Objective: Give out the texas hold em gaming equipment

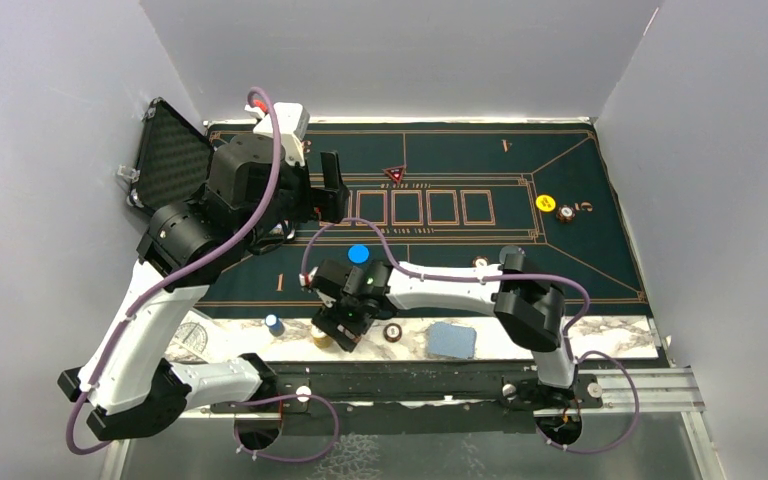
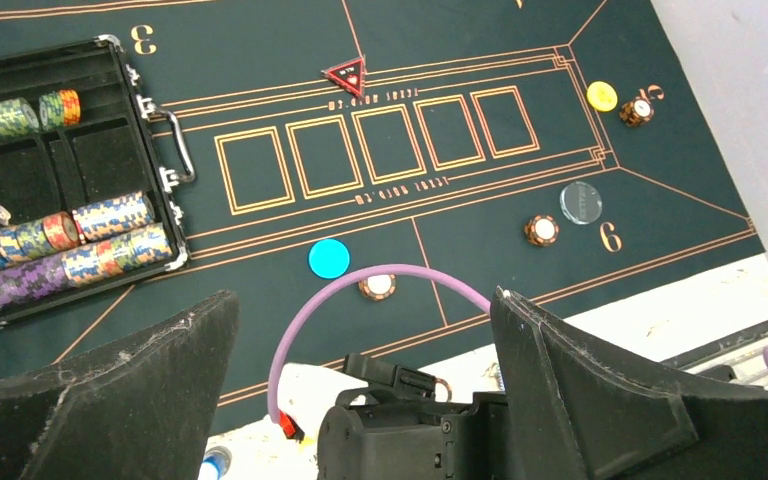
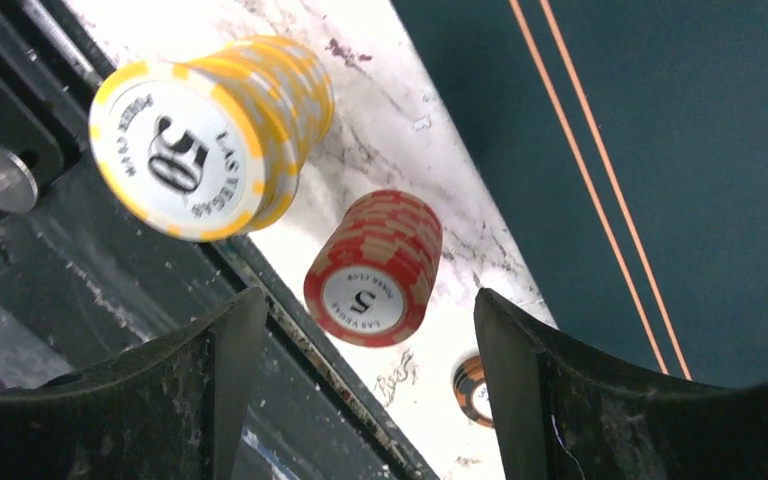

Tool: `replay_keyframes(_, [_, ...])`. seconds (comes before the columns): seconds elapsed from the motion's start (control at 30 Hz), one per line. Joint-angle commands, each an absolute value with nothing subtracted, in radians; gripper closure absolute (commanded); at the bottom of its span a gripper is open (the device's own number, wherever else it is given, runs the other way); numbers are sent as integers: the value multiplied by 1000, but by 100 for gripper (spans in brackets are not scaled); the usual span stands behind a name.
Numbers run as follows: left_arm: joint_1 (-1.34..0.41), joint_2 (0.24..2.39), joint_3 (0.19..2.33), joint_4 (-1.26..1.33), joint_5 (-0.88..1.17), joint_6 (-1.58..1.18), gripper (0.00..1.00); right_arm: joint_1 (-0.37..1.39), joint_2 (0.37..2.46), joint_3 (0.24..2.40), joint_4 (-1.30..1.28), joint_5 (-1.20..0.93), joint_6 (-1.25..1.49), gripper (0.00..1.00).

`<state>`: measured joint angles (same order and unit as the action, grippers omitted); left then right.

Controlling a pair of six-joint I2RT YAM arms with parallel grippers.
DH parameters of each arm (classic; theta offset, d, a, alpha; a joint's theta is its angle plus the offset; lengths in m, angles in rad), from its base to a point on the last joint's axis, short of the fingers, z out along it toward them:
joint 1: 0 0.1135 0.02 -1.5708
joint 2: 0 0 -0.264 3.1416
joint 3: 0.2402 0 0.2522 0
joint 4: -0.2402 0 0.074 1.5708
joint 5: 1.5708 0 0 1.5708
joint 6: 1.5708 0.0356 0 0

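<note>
My right gripper (image 1: pixel 345 322) (image 3: pixel 370 305) is open and hangs over the marble strip at the near edge, straddling a red stack of "5" chips (image 3: pixel 375 265). A yellow stack of "50" chips (image 3: pixel 210 130) (image 1: pixel 322 338) stands beside it, and an orange-brown chip (image 3: pixel 472 388) lies by the right finger. My left gripper (image 1: pixel 310 205) (image 2: pixel 365 300) is open and empty, high above the mat. On the mat lie a blue disc (image 2: pixel 329 259) (image 1: pixel 359 254), a clear disc (image 2: pixel 581 202), a yellow disc (image 2: pixel 602 96) (image 1: pixel 547 203), a red triangular marker (image 2: pixel 345 75) (image 1: pixel 394 174) and small stacks of chips (image 2: pixel 377 287) (image 2: pixel 541 230) (image 2: pixel 637 111). A blue-backed deck of cards (image 1: pixel 451 340) lies on the strip.
The open black case (image 2: pixel 175 150) (image 1: pixel 175 150) sits at the mat's left edge with rows of coloured chips. The green felt mat (image 1: pixel 580 270) covers the table. A small blue-and-white object (image 1: pixel 274 324) and another chip (image 1: pixel 392 333) sit on the marble strip. White walls enclose three sides.
</note>
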<state>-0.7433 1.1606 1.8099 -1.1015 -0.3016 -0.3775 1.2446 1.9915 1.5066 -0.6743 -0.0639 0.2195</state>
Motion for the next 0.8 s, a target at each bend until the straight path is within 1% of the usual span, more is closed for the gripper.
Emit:
replay_keyframes(0.0, [-742,1157,1846,-1108,-333,-324,1,1264,2040,1546,-673,14,236,23])
replay_keyframes(0.17, [-742,1148,1833,-1109,-334,-317,1,1270,2048,1555,-681,24,225,33])
replay_keyframes(0.33, [-742,1150,1830,-1113,-336,-295,1,1274,2077,1579,-685,18,221,36])
replay_keyframes(0.6, [-742,1145,1819,-1114,-337,-287,1,1280,2094,1600,-698,32,239,50])
replay_keyframes(0.77, [-742,1143,1815,-1115,-337,-287,1,1280,2081,1578,-699,54,243,52])
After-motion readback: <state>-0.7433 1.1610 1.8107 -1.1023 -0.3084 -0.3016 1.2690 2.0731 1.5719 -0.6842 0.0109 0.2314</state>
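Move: The red chip stack is almost under the right hand, about 1 cm to its left, level with it fore and aft, and some 2 cm below. The yellow stack stands roughly 6 cm left of the red one, the short dark chip stack about 8 cm to the red one's right; both lie level with it fore and aft. From the waiting left hand, the red stack is some 38 cm down, about 11 cm back and 3 cm right. Down about 1.5 cm over the top of the red stack, then left about 1 cm, the right hand settles with its fingers pointing steeply down. They close from wide open to about half, one on each side of the stack, and begin to pinch its upper chips beside the yellow stack. ##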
